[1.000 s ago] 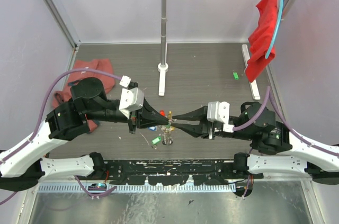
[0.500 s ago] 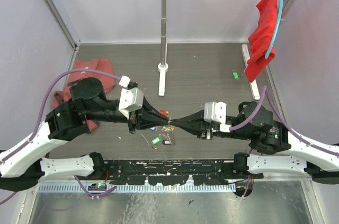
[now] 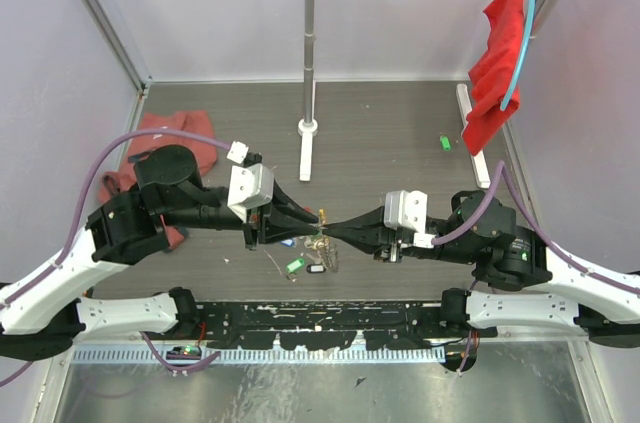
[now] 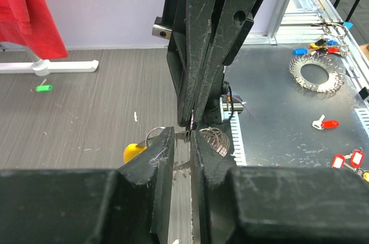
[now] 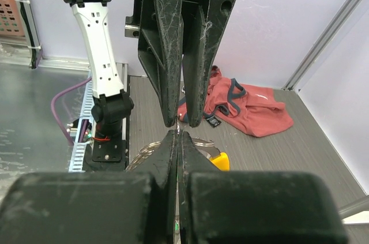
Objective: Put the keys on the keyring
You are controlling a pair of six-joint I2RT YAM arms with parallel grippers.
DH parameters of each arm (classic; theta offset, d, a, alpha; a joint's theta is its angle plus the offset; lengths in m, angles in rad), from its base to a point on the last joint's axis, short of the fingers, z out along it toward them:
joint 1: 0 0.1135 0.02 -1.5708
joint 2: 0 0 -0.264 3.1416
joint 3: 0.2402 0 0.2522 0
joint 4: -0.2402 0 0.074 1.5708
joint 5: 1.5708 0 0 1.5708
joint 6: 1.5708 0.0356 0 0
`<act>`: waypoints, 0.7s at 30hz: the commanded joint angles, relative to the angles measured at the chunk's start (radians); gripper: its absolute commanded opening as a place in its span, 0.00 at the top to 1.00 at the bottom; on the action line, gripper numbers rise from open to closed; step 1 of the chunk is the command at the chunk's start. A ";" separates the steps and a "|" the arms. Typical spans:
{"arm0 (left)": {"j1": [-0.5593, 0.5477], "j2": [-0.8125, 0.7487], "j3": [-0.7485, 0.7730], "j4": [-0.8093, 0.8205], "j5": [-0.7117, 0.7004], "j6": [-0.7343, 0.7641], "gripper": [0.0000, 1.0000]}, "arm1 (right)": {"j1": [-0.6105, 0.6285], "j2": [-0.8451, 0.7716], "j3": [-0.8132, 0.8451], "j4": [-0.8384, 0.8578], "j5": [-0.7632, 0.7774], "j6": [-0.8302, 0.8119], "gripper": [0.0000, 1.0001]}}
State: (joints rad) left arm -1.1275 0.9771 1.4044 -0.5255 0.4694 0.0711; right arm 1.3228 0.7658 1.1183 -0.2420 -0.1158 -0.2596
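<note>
The keyring point(image 4: 218, 140), a silvery coiled loop with a yellow section point(image 4: 132, 152), hangs well above the table between the two grippers. My right gripper point(image 3: 329, 234) is shut on its thin wire; in the right wrist view the jaws point(image 5: 178, 133) are pressed together on the metal. My left gripper point(image 3: 314, 231) faces it tip to tip. Its fingers point(image 4: 163, 149) stand a narrow gap apart, with the ring's band crossing that gap. A green-tagged key point(image 3: 295, 265) and a dark one point(image 3: 316, 267) lie on the table right below. Another green key point(image 3: 444, 142) lies far right.
A red garment point(image 3: 150, 138) lies at the left. A metal stand point(image 3: 308, 128) rises behind the grippers, and a red cloth point(image 3: 497, 73) hangs from its rail at the right. In the left wrist view, red-tagged keys point(image 4: 326, 123) and a toothed ring point(image 4: 315, 74) lie on a metal surface.
The right gripper shut on the keyring. The left gripper's fingers, shut a second ago, have parted slightly.
</note>
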 commanded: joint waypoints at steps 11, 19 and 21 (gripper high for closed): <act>0.000 0.024 0.039 -0.001 0.006 0.010 0.84 | 0.003 -0.004 0.043 0.059 0.019 -0.004 0.99; 0.000 0.027 0.035 -0.007 -0.027 0.009 0.97 | 0.003 0.003 0.040 0.063 0.015 0.001 0.99; -0.001 0.026 0.031 -0.010 -0.057 0.012 1.00 | 0.003 0.003 0.041 0.059 0.019 0.002 0.94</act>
State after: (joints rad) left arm -1.1278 1.0004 1.4117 -0.5339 0.4671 0.0776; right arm 1.3228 0.7662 1.1183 -0.2443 -0.0956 -0.2592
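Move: The keyring's thin metal end, already pinched by the right fingers, lies about 1 cm to the right of the left hand and 1 cm below; for the right hand it is right between the pads. From the left hand, the yellow grip hangs about 4 cm ahead, 1 cm right and 4 cm lower, and the ring's coil bunch some 4 cm back, 2 cm right and 3 cm lower. Left hand eases about 0.5 cm right and down, shutting on the metal end; right hand keeps its pinch. ##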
